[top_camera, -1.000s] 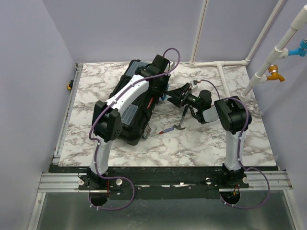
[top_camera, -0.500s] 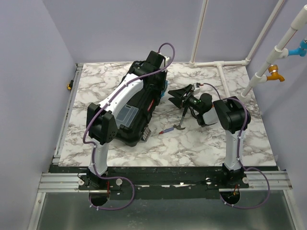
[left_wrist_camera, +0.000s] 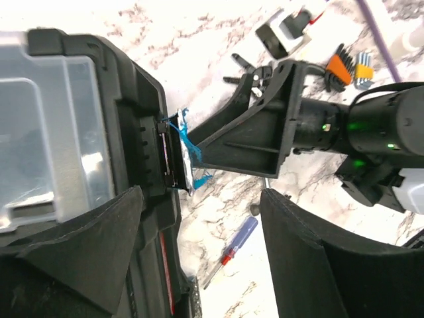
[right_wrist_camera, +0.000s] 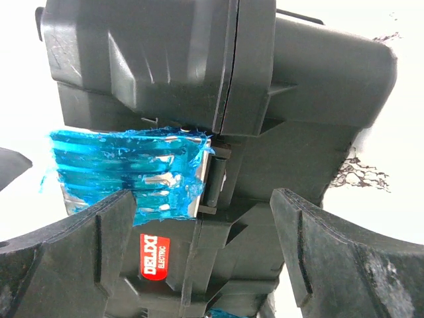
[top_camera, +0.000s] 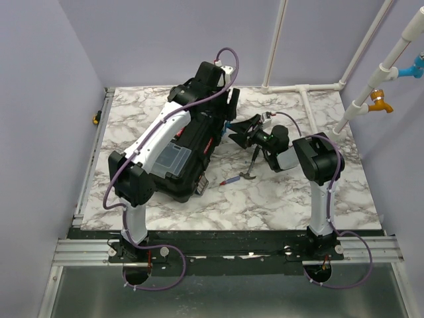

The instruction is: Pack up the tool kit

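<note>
The black toolbox (top_camera: 189, 149) lies closed on the marble table, with a grey translucent lid compartment (top_camera: 173, 159) and a red handle strip (top_camera: 207, 142). My left gripper (top_camera: 230, 106) is open and empty above the box's far right corner; its fingers (left_wrist_camera: 73, 258) straddle the box edge (left_wrist_camera: 142, 165) and a blue-handled screwdriver (left_wrist_camera: 232, 248). My right gripper (top_camera: 237, 132) is open and faces the box's side, close to a teal latch (right_wrist_camera: 126, 172) between its fingers (right_wrist_camera: 344, 252). The screwdriver (top_camera: 232, 180) and a small hammer (top_camera: 252, 165) lie on the table.
Loose tools lie beyond the right gripper: an orange bit holder (left_wrist_camera: 341, 66), a blue one (left_wrist_camera: 363, 66) and a white-and-black item (left_wrist_camera: 285, 33). White pipes (top_camera: 305, 89) run along the back right. Purple walls enclose the table.
My left arm has swung back and left, carrying its gripper from over the lid to the box's far right corner. My right gripper has edged left toward the latch.
</note>
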Robot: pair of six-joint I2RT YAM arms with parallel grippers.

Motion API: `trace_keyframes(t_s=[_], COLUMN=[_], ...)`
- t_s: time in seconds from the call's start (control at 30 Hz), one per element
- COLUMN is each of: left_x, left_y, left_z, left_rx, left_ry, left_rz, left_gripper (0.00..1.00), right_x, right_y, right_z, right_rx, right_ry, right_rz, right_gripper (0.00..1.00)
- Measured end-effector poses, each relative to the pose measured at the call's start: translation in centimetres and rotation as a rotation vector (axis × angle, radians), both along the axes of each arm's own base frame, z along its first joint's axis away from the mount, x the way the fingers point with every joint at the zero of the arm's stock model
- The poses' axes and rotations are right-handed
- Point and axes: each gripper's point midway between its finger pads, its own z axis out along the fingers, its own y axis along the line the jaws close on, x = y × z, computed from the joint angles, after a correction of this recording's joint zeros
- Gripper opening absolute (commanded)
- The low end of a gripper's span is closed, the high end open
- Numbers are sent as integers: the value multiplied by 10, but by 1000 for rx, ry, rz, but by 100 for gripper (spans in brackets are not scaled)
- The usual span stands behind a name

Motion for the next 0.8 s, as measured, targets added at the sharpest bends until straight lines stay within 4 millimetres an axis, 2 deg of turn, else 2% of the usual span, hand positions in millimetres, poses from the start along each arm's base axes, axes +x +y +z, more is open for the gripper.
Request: trace_keyframes(t_s=[0.2,0.27,0.33,0.4,0.53,0.6,0.73,0.8], left_x=[-6,-7,-5,-3,0,-4,-17,-24], left_y=[18,32,48,70,140,172,221,233], left_z=[52,67,75,76,50,28,-20,-39], left_rx=[-11,-6,-3,5,40,48,52,48], left_ry=[-118,-152,-175,-183,-151,-118,-49,-26], left_rz=[32,66,109,175,391,484,621,661], left_gripper=[83,88,98,98,99,98,98,98], right_x=[-3,-3,0,4,10,12,19,22], right_y=[10,14,18,19,20,21,21,22], right_z=[-1,3,9,18,35,38,40,41], right_rx=[-38,-65,-100,-134,-193,-222,-293,-324], right_ry=[22,24,24,20,5,8,17,21], right_rz=[17,18,7,-20,-74,-90,-112,-124], right_gripper=[94,95,95,95,95,95,95,95])
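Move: The toolbox's middle lies roughly 16 cm left of the left hand, 2 cm back and 15 cm lower; its blue-filmed latch is about 2 cm ahead and 2 cm left of that hand, 9 cm down. From the right hand the blue latch is only some 3 cm ahead, 4 cm left and 3 cm up. The hammer lies 5 cm back and 6 cm right of the right hand, the screwdriver 12 cm back and 1 cm left, both about 12 cm below. The right hand's upper finger seems to stay at the blue latch while that hand, wide open, rises about 4 cm, edges forward-left and tips its fingers downward. The left hand, already clear of the latch, lifts and swings some 23 cm left over the lid, then sinks towards the toolbox's far-left long edge, turning nearly 40 degrees counter-clockwise and opening fully; contact there can't be seen. ##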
